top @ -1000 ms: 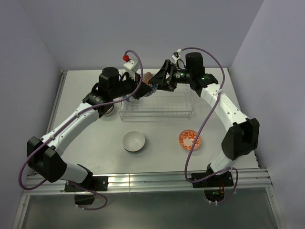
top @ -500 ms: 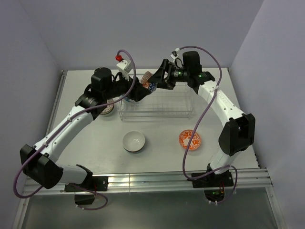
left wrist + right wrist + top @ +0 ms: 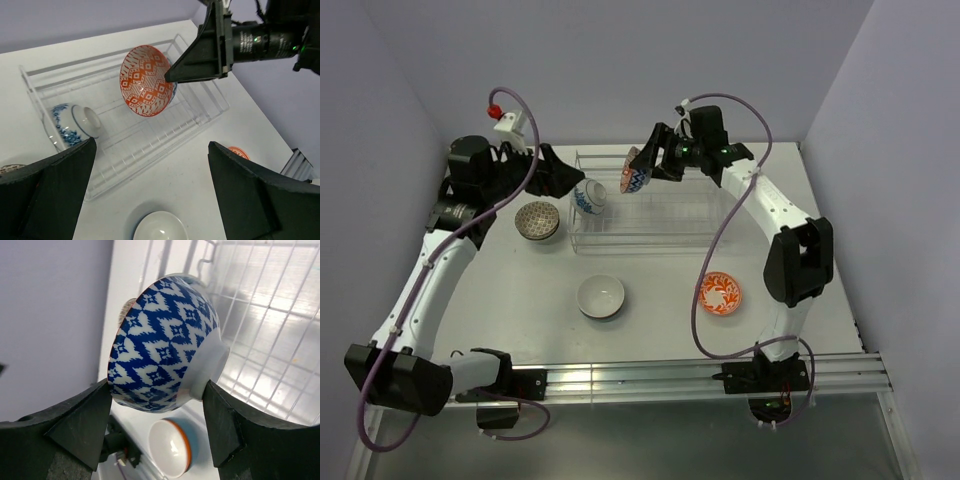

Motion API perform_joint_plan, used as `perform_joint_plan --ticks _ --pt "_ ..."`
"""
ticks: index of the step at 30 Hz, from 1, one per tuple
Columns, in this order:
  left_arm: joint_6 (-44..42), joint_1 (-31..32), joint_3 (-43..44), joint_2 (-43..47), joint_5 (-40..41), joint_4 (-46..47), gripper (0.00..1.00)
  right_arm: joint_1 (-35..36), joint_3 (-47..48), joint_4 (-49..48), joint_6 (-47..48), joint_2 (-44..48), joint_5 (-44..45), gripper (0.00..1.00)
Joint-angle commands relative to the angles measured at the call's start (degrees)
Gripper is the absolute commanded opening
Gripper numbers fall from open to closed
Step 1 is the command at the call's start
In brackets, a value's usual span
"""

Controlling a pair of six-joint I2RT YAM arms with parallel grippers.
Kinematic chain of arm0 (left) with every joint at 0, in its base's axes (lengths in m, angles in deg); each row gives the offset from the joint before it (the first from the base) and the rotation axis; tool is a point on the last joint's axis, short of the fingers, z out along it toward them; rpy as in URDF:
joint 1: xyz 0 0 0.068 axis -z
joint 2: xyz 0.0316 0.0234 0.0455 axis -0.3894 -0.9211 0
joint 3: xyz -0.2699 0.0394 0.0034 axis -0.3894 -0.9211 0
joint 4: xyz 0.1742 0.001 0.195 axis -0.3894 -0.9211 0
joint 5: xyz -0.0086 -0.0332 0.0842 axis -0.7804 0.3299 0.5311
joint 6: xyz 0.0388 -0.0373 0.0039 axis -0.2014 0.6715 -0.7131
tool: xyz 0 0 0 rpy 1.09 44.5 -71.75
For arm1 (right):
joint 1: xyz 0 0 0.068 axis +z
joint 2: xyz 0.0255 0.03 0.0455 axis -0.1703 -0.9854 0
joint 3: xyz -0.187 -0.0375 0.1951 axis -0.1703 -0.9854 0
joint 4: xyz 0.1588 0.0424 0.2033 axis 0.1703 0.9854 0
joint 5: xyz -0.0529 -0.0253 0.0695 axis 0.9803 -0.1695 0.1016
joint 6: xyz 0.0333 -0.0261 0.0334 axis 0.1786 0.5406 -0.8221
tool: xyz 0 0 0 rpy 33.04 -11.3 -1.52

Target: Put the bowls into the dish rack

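A blue-and-white bowl (image 3: 588, 197) (image 3: 70, 125) lies on its side in the left end of the white wire dish rack (image 3: 692, 236) (image 3: 202, 107) (image 3: 265, 315). My left gripper (image 3: 558, 170) (image 3: 151, 143) hangs open and empty, left of the rack. My right gripper (image 3: 646, 166) (image 3: 156, 385) is shut on a bowl (image 3: 636, 170) (image 3: 147, 80) (image 3: 165, 345) with a blue pattern outside and a red one inside, held on edge above the rack. On the table sit a white bowl (image 3: 601, 297) (image 3: 160, 227), an orange-red bowl (image 3: 719, 292) and a grey-brown bowl (image 3: 537, 221).
The rack stands at the back middle of the table (image 3: 650, 340). The grey-brown bowl sits just off its left end. Purple cables loop over both arms. Walls close the table at the back and on both sides.
My left gripper has opened, let go of the bowl now in my right gripper and drawn back to the left. My right gripper has kept its bowl above the rack.
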Motion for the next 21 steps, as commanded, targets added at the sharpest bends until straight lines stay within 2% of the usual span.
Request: perform_joint_plan --ticks 1,12,21 --pt "0.51 -3.90 0.46 3.48 -2.63 -1.27 0.99 1.95 4.99 -1.73 3.46 -2.73 2.67 0.00" --pt "1.82 -14.80 -3.14 7.44 -5.44 -1.46 1.00 6.70 9.30 0.83 9.35 -8.01 10.75 0.00" --pt "3.41 -15.96 -4.72 7.97 -6.59 0.65 0.99 9.52 13.43 4.60 12.69 -10.91 18.40 0.00"
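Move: The right hand already holds the orange-and-blue bowl and takes it to the free rack slot, about 5 cm left, 2 cm ahead and 11 cm below. The flowered bowl stands some 12 cm left, 3 cm ahead and 12 cm down; the white bowl about 10 cm left, 22 cm back and 18 cm down. From the open left hand, that slot lies roughly 11 cm ahead, 10 cm right and 19 cm below. Right hand sinks about 6 cm and left, its pinched bowl nearing the flowered bowl; open left hand retreats leftward. ##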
